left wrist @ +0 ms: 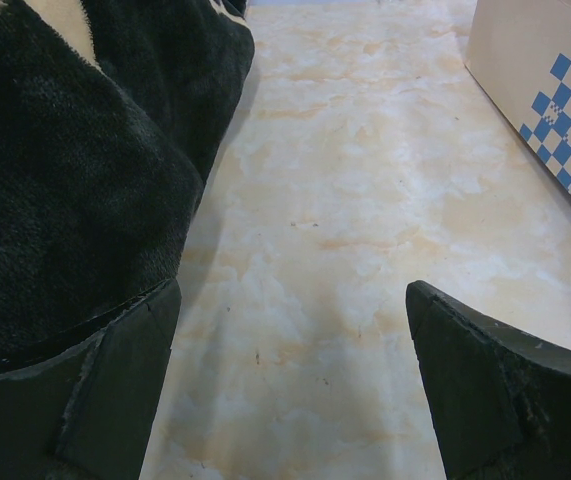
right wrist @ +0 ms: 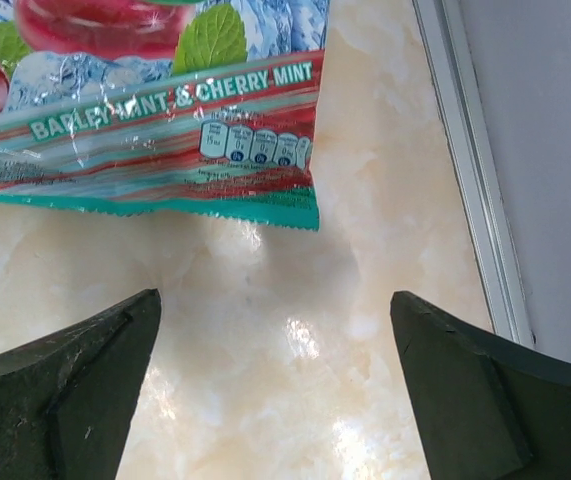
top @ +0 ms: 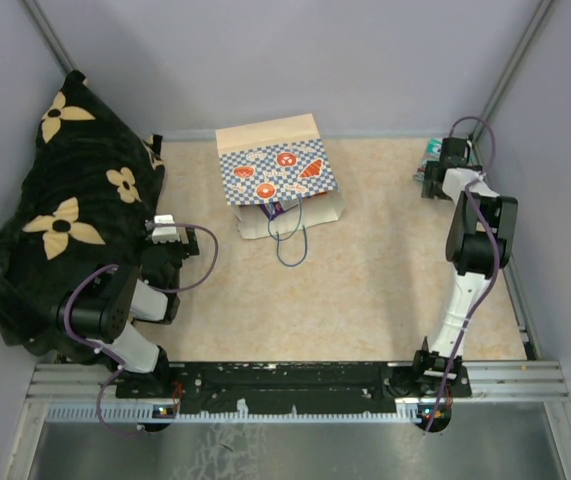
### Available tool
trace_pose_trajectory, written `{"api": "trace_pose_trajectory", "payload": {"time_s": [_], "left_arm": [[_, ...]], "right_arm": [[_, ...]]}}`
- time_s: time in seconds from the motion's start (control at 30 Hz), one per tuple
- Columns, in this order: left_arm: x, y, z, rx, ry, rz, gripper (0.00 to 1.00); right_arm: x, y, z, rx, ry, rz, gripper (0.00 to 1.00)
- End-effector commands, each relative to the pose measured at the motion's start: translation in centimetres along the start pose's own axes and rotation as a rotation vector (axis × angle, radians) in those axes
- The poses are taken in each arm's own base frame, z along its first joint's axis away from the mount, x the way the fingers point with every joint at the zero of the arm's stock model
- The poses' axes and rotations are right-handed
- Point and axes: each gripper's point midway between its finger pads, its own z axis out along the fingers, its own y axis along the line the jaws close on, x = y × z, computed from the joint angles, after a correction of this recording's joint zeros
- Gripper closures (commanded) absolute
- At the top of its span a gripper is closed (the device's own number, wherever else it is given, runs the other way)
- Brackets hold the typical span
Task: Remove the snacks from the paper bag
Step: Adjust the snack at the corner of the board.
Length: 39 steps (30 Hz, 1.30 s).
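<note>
The paper bag (top: 275, 170) lies on its side at the back middle of the table, mouth toward me, blue cord handle (top: 290, 245) trailing out. A purple snack (top: 277, 208) peeks from the mouth. A teal and red snack pouch (right wrist: 155, 100) lies flat in the far right corner (top: 431, 149). My right gripper (right wrist: 275, 340) hovers open just short of that pouch's edge, with only bare table between its fingers (top: 430, 180). My left gripper (left wrist: 293, 340) is open and empty, low over the table beside the black cloth; the bag's corner (left wrist: 555, 90) shows ahead to the right.
A black cloth with cream flowers (top: 75, 210) is heaped along the left side, touching my left gripper's left finger (left wrist: 115, 390). A metal rail (right wrist: 470, 170) and grey wall bound the table just right of the right gripper.
</note>
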Motion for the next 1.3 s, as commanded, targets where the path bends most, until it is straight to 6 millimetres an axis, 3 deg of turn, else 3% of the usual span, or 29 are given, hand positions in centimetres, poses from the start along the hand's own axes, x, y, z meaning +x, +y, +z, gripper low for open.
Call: {"api": "trace_pose_trajectory", "payload": {"time_s": [0.0, 0.07, 0.13, 0.2, 0.27, 0.3, 0.33, 0.47, 0.6, 0.8, 0.93, 1.03, 1.17, 1.27], "left_arm": [[-0.7, -0.1, 0.4, 0.003, -0.028, -0.02, 0.0], [-0.8, 0.0, 0.4, 0.002, -0.03, -0.021, 0.0], [-0.7, 0.0, 0.4, 0.002, -0.028, -0.019, 0.0], [-0.7, -0.1, 0.4, 0.003, -0.028, -0.02, 0.0], [-0.8, 0.0, 0.4, 0.003, -0.029, -0.019, 0.0], [-0.7, -0.1, 0.4, 0.003, -0.028, -0.02, 0.0], [-0.7, 0.0, 0.4, 0.002, -0.027, -0.019, 0.0], [-0.7, 0.0, 0.4, 0.003, -0.027, -0.019, 0.0], [-0.7, 0.0, 0.4, 0.002, -0.027, -0.02, 0.0], [-0.7, 0.0, 0.4, 0.001, -0.027, -0.019, 0.0], [-0.7, 0.0, 0.4, 0.002, -0.027, -0.02, 0.0], [-0.7, 0.0, 0.4, 0.003, -0.028, -0.019, 0.0], [-0.7, 0.0, 0.4, 0.002, -0.027, -0.019, 0.0], [-0.7, 0.0, 0.4, 0.002, -0.027, -0.019, 0.0]], "right_arm": [[-5.4, -0.6, -6.1, -0.023, -0.144, 0.089, 0.01], [-6.7, 1.1, -9.5, -0.084, -0.216, 0.133, 0.01], [-7.0, 4.1, -13.1, -0.22, -0.264, 0.187, 0.01], [-7.9, 7.2, -18.5, -0.447, -0.361, 0.318, 0.02], [-6.7, 10.5, -22.7, -0.712, -0.396, 0.508, 0.03], [-5.2, 11.7, -24.2, -0.802, -0.395, 0.574, 0.03], [-2.3, 13.4, -24.8, -0.86, -0.369, 0.611, 0.04], [2.2, 16.3, -29.5, -0.96, -0.411, 0.678, 0.03], [6.0, 17.7, -32.8, -1.148, -0.391, 0.881, 0.03], [7.7, 19.9, -34.0, -1.238, -0.37, 1.001, 0.03], [7.8, 22.9, -33.6, -1.24, -0.355, 1.042, 0.05], [7.6, 25.3, -32.6, -1.25, -0.317, 1.105, 0.09], [7.2, 28.7, -29.8, -1.241, -0.26, 1.239, 0.21], [7.2, 30.2, -27.1, -1.177, -0.254, 1.329, 0.25]]}}
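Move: The right hand is low over the far right corner with its fingers open. The purple snack in the paper bag's mouth lies some 57 cm to its left, about 6 cm back and near its own height. The paper bag's middle is roughly 55 cm left and 3 cm ahead, and its blue handle loop about 52 cm left and 15 cm back. The green snack's middle is about 9 cm ahead and 5 cm left. From the left hand, the purple snack lies some 31 cm right, 7 cm ahead and 6 cm lower. The right arm leaves the green snack in the corner and swings quickly left, about 40 cm in all, towards the paper bag's mouth, rising some 15 cm while drawing back, then sinking most of the way and finally easing forward again. On the way the hand rolls about 80 degrees, left side up, and the fingers come up from steeply down to nearly level, pointing forward and left at the purple snack, and they begin to close a little while still short of it. ##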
